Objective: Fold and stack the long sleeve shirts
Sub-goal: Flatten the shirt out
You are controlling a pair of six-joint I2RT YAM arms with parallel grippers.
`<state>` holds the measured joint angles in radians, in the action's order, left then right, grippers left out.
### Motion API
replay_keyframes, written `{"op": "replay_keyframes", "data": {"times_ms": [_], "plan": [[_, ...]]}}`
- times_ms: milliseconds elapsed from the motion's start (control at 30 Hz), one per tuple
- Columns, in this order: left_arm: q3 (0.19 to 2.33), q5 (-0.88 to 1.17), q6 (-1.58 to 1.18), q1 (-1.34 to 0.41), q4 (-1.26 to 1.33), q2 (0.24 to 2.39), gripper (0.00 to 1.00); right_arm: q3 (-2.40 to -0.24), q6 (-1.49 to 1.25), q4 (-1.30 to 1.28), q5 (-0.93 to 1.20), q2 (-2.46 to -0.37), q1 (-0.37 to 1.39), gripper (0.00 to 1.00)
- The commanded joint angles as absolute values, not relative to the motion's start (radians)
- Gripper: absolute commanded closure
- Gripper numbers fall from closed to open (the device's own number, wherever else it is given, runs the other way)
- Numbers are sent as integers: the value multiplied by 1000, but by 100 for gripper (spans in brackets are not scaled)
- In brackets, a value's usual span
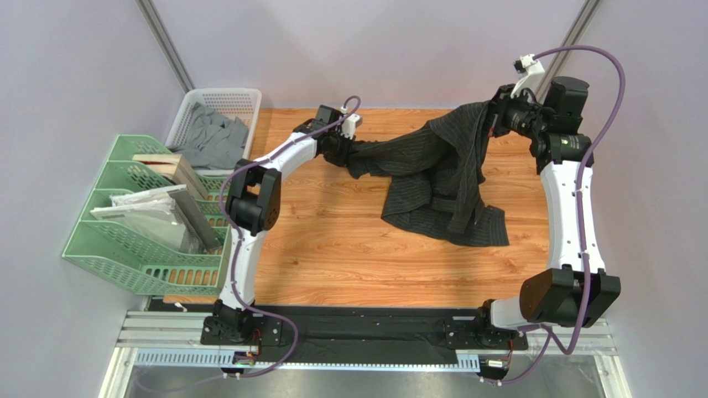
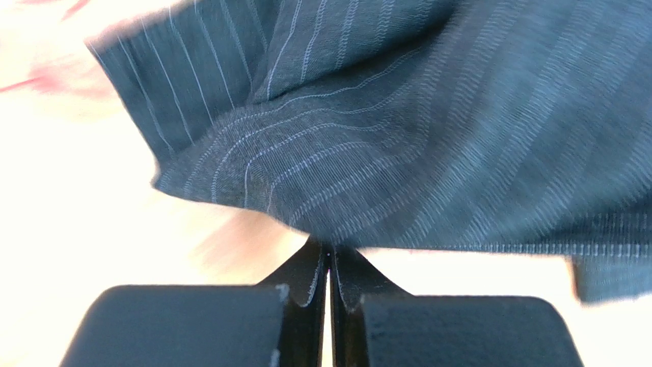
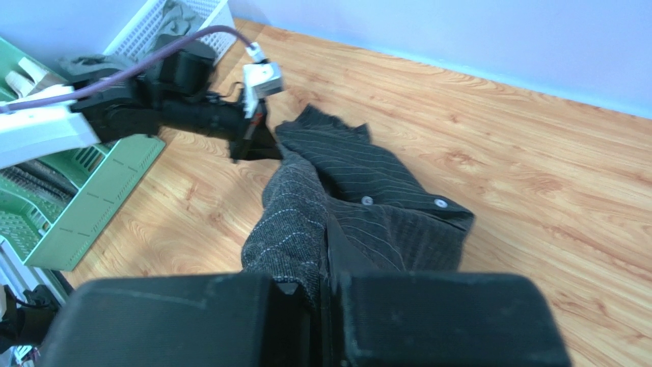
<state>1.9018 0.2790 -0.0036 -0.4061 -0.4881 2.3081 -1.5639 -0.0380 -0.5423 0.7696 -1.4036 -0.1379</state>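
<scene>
A charcoal pinstriped long sleeve shirt (image 1: 440, 178) hangs crumpled between both grippers over the far right of the table, its lower part resting on the wood. My left gripper (image 1: 341, 149) is shut on the shirt's left edge (image 2: 337, 191) at the far middle. My right gripper (image 1: 497, 116) is shut on a bunched fold of the shirt (image 3: 298, 229) at the far right and holds it up. Two buttons show on the cloth (image 3: 398, 202) in the right wrist view, and the left gripper (image 3: 252, 141) shows there too.
A white basket (image 1: 218, 104) with grey clothes (image 1: 208, 141) stands at the far left. A green file rack (image 1: 125, 224) with papers and a board stands along the left edge. The wooden table (image 1: 332, 257) lies bare near the arms.
</scene>
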Motion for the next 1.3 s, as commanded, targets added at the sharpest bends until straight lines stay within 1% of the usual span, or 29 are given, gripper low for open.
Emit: {"op": "replay_keyframes", "data": {"times_ms": [0, 33, 100, 133, 200, 233, 267, 333, 400, 500, 633, 700, 833, 933, 967, 1000, 1033, 1067, 1133, 1167, 1267], "plan": [[1907, 285, 259, -367, -668, 1984, 100, -1670, -87, -497, 796, -1348, -227, 100], [1898, 302, 373, -368, -754, 1935, 100, -1689, -97, -497, 822, -1344, -245, 100], [1881, 304, 472, -377, -837, 1796, 100, -1692, -100, -509, 841, -1318, -290, 100], [1847, 289, 556, -383, -892, 1749, 100, -1683, -92, -532, 842, -1307, -298, 100], [1803, 270, 633, -417, -943, 1651, 100, -1620, -62, -552, 845, -1284, -301, 100], [1760, 246, 706, -431, -1001, 1634, 100, -1591, -49, -558, 854, -1266, -301, 100], [1738, 242, 744, -463, -1037, 1622, 100, -1530, -48, -560, 861, -1259, -302, 100], [1669, 198, 800, -500, -1084, 1620, 100, -1474, -31, -564, 867, -1250, -301, 100], [1622, 207, 802, -534, -1081, 1632, 100, -1396, -18, -566, 854, -1249, -299, 100], [1539, 241, 782, -538, -1037, 1670, 100, -1342, 44, -584, 838, -1246, -301, 100], [1344, 215, 747, -523, -850, 1666, 100, -1258, 113, -632, 828, -1218, -302, 100], [1298, 224, 732, -493, -798, 1663, 100, -1226, 141, -641, 834, -1204, -302, 100], [1218, 323, 729, -465, -756, 1658, 99, -1161, 172, -661, 845, -1203, -301, 100], [1174, 408, 698, -465, -750, 1629, 82, -1124, 179, -663, 854, -1201, -301, 100], [1164, 425, 687, -465, -747, 1621, 71, -1114, 181, -663, 854, -1201, -301, 100], [1154, 436, 672, -465, -735, 1605, 64, -1112, 181, -661, 856, -1203, -301, 100], [1128, 436, 626, -466, -698, 1595, 61, -1111, 181, -663, 859, -1203, -301, 100], [1115, 439, 611, -465, -686, 1589, 54, -1109, 179, -661, 859, -1204, -302, 100], [1092, 440, 559, -465, -651, 1572, 52, -1114, 178, -660, 862, -1206, -301, 100], [1086, 443, 545, -465, -646, 1571, 44, -1115, 175, -661, 865, -1206, -301, 100], [1066, 456, 474, -465, -620, 1551, 42, -1123, 175, -660, 865, -1209, -301, 100]]}}
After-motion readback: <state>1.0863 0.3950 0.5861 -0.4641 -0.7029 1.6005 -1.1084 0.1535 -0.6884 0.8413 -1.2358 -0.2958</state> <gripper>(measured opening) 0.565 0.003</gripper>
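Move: Pinched in the left hand, the shirt's edge is bound for the bare table about 23 cm back and 8 cm left, some 3 cm lower; the basket stands roughly 9 cm ahead and 40 cm left. The right hand holds the other side aloft. From the right hand, the loose shirt end on the table is about 9 cm back, 4 cm right and 32 cm down, and the bunched shirt body 6 cm back, 9 cm left, 31 cm down. Swinging the pinched edge up some 25 cm while drawing back and left, the left hand then brings it down to the near-left table, about 23 cm back from its start, turns clockwise and opens roughly halfway, letting go. Keeping its grip, the right hand shifts slightly right and up, then back and well down towards the loose shirt end, tipping its fingers lower. ##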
